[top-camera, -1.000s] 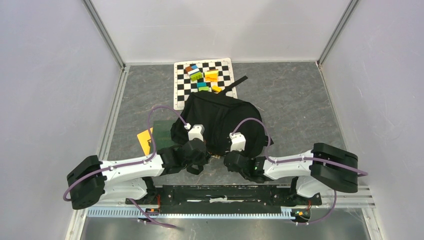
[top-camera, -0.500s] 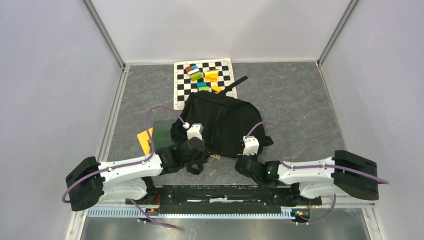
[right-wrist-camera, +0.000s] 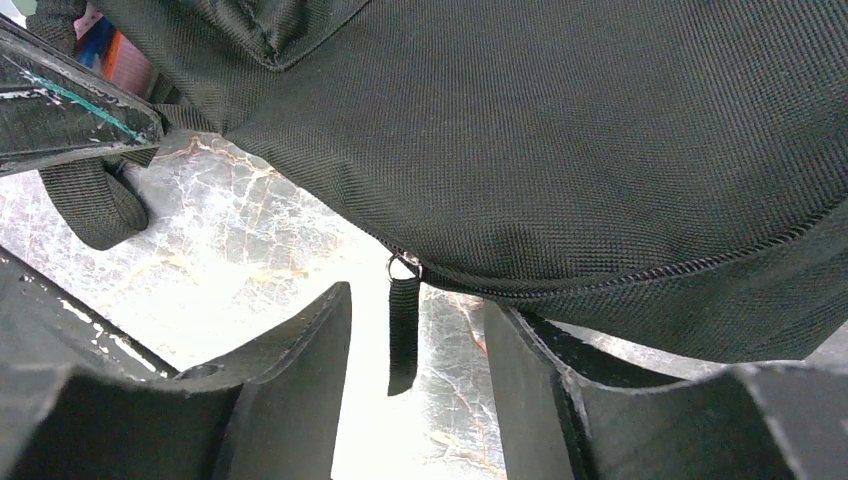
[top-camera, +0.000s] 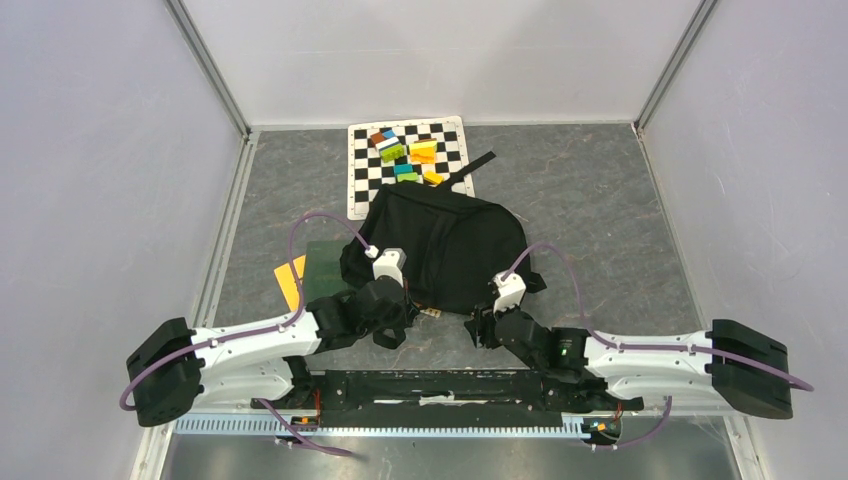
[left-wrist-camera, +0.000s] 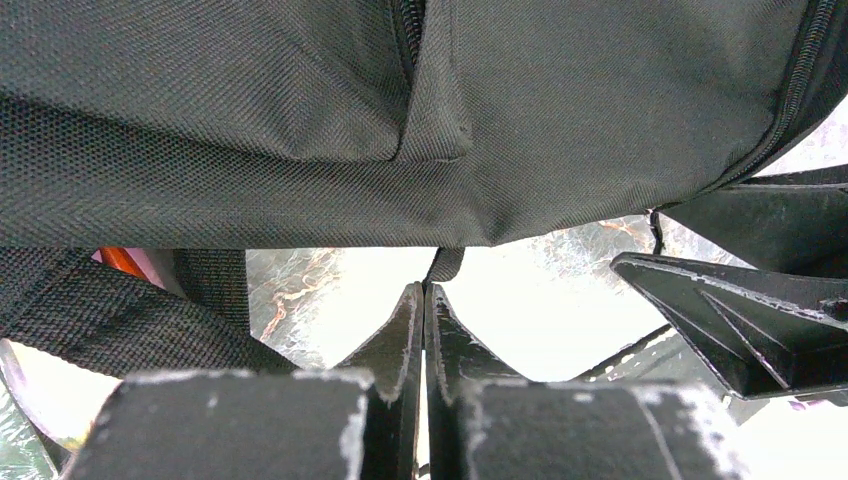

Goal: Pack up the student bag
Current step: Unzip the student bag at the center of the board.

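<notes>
The student bag (top-camera: 440, 245), a black fabric backpack, lies in the middle of the table and fills the top of both wrist views (left-wrist-camera: 420, 120) (right-wrist-camera: 560, 130). My left gripper (top-camera: 412, 315) is at the bag's near edge. Its jaws (left-wrist-camera: 424, 290) are shut, with a small black pull tab (left-wrist-camera: 446, 264) pinched at their tips. My right gripper (top-camera: 480, 318) is just to the right along the same edge. It stands open (right-wrist-camera: 418, 300), and a black zip pull (right-wrist-camera: 404, 335) hangs loose between its fingers, touching neither.
Behind the bag lies a checkered mat (top-camera: 410, 165) holding several coloured blocks. A green notebook (top-camera: 322, 268) and an orange one (top-camera: 290, 278) lie left of the bag. A black strap (top-camera: 475, 168) reaches onto the mat. Enclosure walls stand on three sides.
My right arm has stretched out low and to the right, its gripper sliding along the bag's near edge and then opening, letting go of the zip pull. The left gripper has stayed shut in place.
</notes>
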### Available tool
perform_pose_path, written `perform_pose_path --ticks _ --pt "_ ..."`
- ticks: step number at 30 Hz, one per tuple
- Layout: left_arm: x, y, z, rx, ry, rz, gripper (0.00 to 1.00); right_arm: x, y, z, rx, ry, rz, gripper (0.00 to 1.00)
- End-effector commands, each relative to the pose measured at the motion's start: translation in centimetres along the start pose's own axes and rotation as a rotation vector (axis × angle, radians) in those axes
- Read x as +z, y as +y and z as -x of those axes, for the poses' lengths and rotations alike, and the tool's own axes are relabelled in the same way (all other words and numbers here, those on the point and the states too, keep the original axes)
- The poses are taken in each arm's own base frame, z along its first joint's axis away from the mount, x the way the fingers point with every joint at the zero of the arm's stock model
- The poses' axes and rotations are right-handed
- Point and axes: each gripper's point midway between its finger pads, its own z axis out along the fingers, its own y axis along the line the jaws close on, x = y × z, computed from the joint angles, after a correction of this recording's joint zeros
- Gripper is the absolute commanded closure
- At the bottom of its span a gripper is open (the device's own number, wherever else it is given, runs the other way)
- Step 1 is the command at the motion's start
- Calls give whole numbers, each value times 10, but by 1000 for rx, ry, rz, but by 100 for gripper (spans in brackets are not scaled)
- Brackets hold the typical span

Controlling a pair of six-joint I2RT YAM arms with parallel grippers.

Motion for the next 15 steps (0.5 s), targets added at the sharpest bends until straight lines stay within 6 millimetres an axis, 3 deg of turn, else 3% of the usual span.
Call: perform_pose_path --ticks 1,8,13,15 --pt "0 -2 9 16 -39 -19 98 4 1 11 -18 -39 8 44" --pt "-1 -5 10 18 -40 -24 98 16 2 6 -48 2 -34 59" --pt "-1 -1 11 14 -44 -9 98 21 1 12 7 -10 -95 98" --pt "-2 2 11 8 -45 11 98 19 -4 14 26 -24 -119 100"
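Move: The zipper's pull tag hangs between my right hand's open fingers, its middle roughly 2 cm below them and 1 cm ahead. From that hand the student bag's middle is about 15 cm ahead and 8 cm to the left, and the loose strap loop some 17 cm left and 2 cm back. From my left hand the pull tag is about 13 cm to the right, 1 cm back and 3 cm lower. I sink my right hand about 2.5 cm onto the hanging pull tag, easing just under 1 cm forward and rolling its left side down a little. On the way I close my wide-set fingers and pinch the tag just below its ring, coming up a touch as they shut. My left hand stays put, shut on the small tab at the bag's near edge. ##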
